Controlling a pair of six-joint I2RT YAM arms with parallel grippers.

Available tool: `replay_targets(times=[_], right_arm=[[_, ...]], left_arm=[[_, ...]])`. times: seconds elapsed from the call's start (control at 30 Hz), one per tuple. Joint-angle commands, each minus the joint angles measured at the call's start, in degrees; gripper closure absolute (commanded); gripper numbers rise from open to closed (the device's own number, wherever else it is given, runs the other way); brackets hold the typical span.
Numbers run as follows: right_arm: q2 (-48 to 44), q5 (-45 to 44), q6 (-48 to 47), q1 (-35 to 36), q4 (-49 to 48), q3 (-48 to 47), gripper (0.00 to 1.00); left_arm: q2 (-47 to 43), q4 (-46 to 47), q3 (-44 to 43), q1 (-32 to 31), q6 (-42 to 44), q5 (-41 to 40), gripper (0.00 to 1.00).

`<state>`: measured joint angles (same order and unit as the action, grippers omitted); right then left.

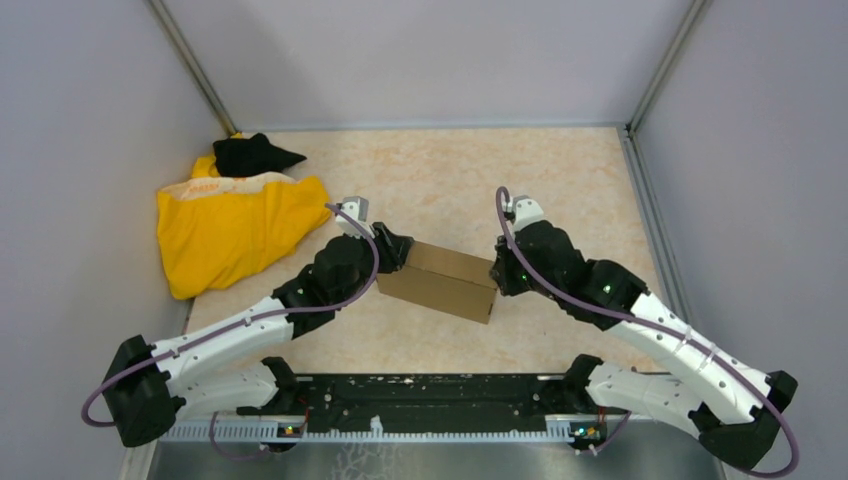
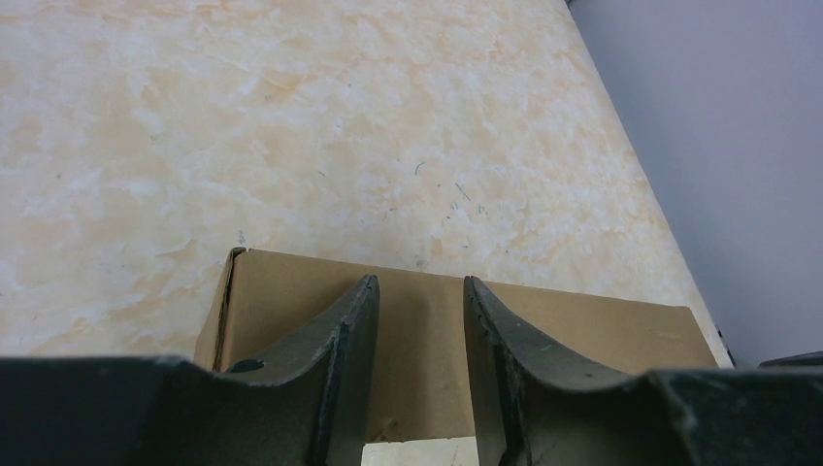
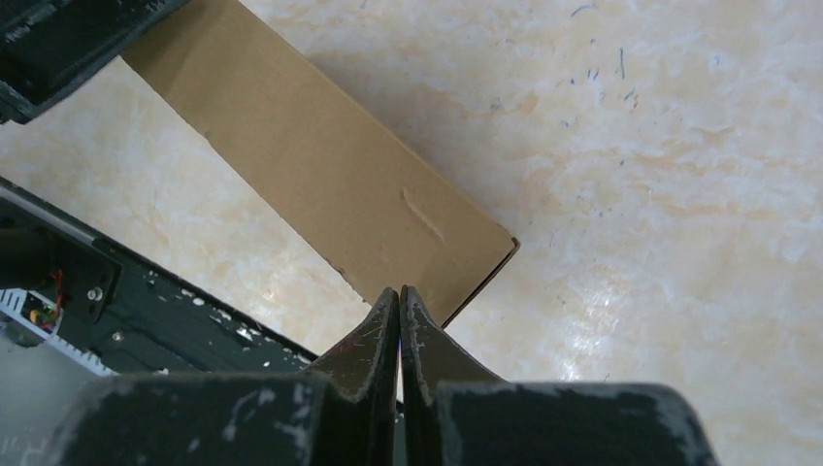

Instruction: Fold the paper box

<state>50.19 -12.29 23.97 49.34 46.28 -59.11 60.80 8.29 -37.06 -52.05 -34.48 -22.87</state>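
Note:
The paper box (image 1: 440, 280) is a closed, shallow brown cardboard box lying at a slant in the middle of the table, between my two arms. My left gripper (image 1: 395, 246) is at its left end. In the left wrist view the left gripper (image 2: 419, 287) is open, its two dark fingers (image 2: 354, 325) reaching over the box's top face (image 2: 592, 330), and nothing is pinched between them. My right gripper (image 1: 497, 276) is at the box's right end. It is shut (image 3: 399, 291), empty, with its tips at the edge of the box (image 3: 320, 165) near a corner.
A yellow cloth (image 1: 235, 228) with a black item (image 1: 252, 154) on it lies at the back left. Grey walls enclose the table on three sides. The black base rail (image 1: 420, 400) runs along the near edge and shows as well in the right wrist view (image 3: 146, 311).

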Motion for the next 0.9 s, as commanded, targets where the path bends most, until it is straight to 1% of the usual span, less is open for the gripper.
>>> replay_targets(times=[0.0,0.2,0.3,0.4,0.47,0.53,0.67,0.87], right_arm=[[-1.62,1.62,6.71,-0.29,0.71,3.20,1.00],[-1.41,3.76,13.39,-0.30,-0.68,12.71,1.00],[-2.09,3.49,14.83,-0.30,-2.30,15.19,1.00],[-0.48,4.14,14.47,-1.65,-3.27,15.75,1.00],[0.40,6.48,13.51,-4.27,-5.87,16.74,1.00],[1.10,10.13,12.07,-9.89,-8.62,17.64,1.00],[4.39,14.31,7.49,-18.05,-11.17,16.34,1.00],[10.98,16.35,2.13,-24.56,-12.84,9.98,1.00]], left_arm=[[2.66,-15.39,2.74,-0.77,0.97,2.08,0.55],[2.41,-15.68,2.54,-0.77,1.00,1.95,0.55],[2.16,-15.85,2.68,-0.77,0.99,1.88,0.54],[2.17,-15.76,3.10,-0.77,0.91,1.66,0.54],[2.14,-15.75,3.49,-0.77,0.60,1.54,0.54],[2.01,-15.81,3.79,-0.79,0.27,1.07,0.54],[1.44,-15.25,4.36,-0.77,0.58,-0.81,0.53],[2.18,-13.45,4.00,-0.64,2.17,-2.92,0.50]])
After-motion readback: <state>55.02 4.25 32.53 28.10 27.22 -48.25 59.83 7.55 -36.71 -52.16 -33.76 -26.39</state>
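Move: The box lies askew under both hands, its right end swung back. Its middle is about 11 cm to the right hand's left, 5 cm ahead and 9 cm below; the near right corner of its top is only some 1 cm ahead and 3 cm below. From the left hand the box's middle lies about 6 cm to the right, 2 cm back and 6 cm below, with the middle of its top's left end some 3 cm left and 1 cm ahead. With its shut fingertips the right hand meets the near right corner of the box and pushes it forward: it first drops about 4 cm while easing back 1 cm, then sweeps some 8 cm forward at that height, rolling and turning clockwise on the way. The left hand's half-open fingers stay on the left end of the top as a pivot, giving about 1 cm to the left. ##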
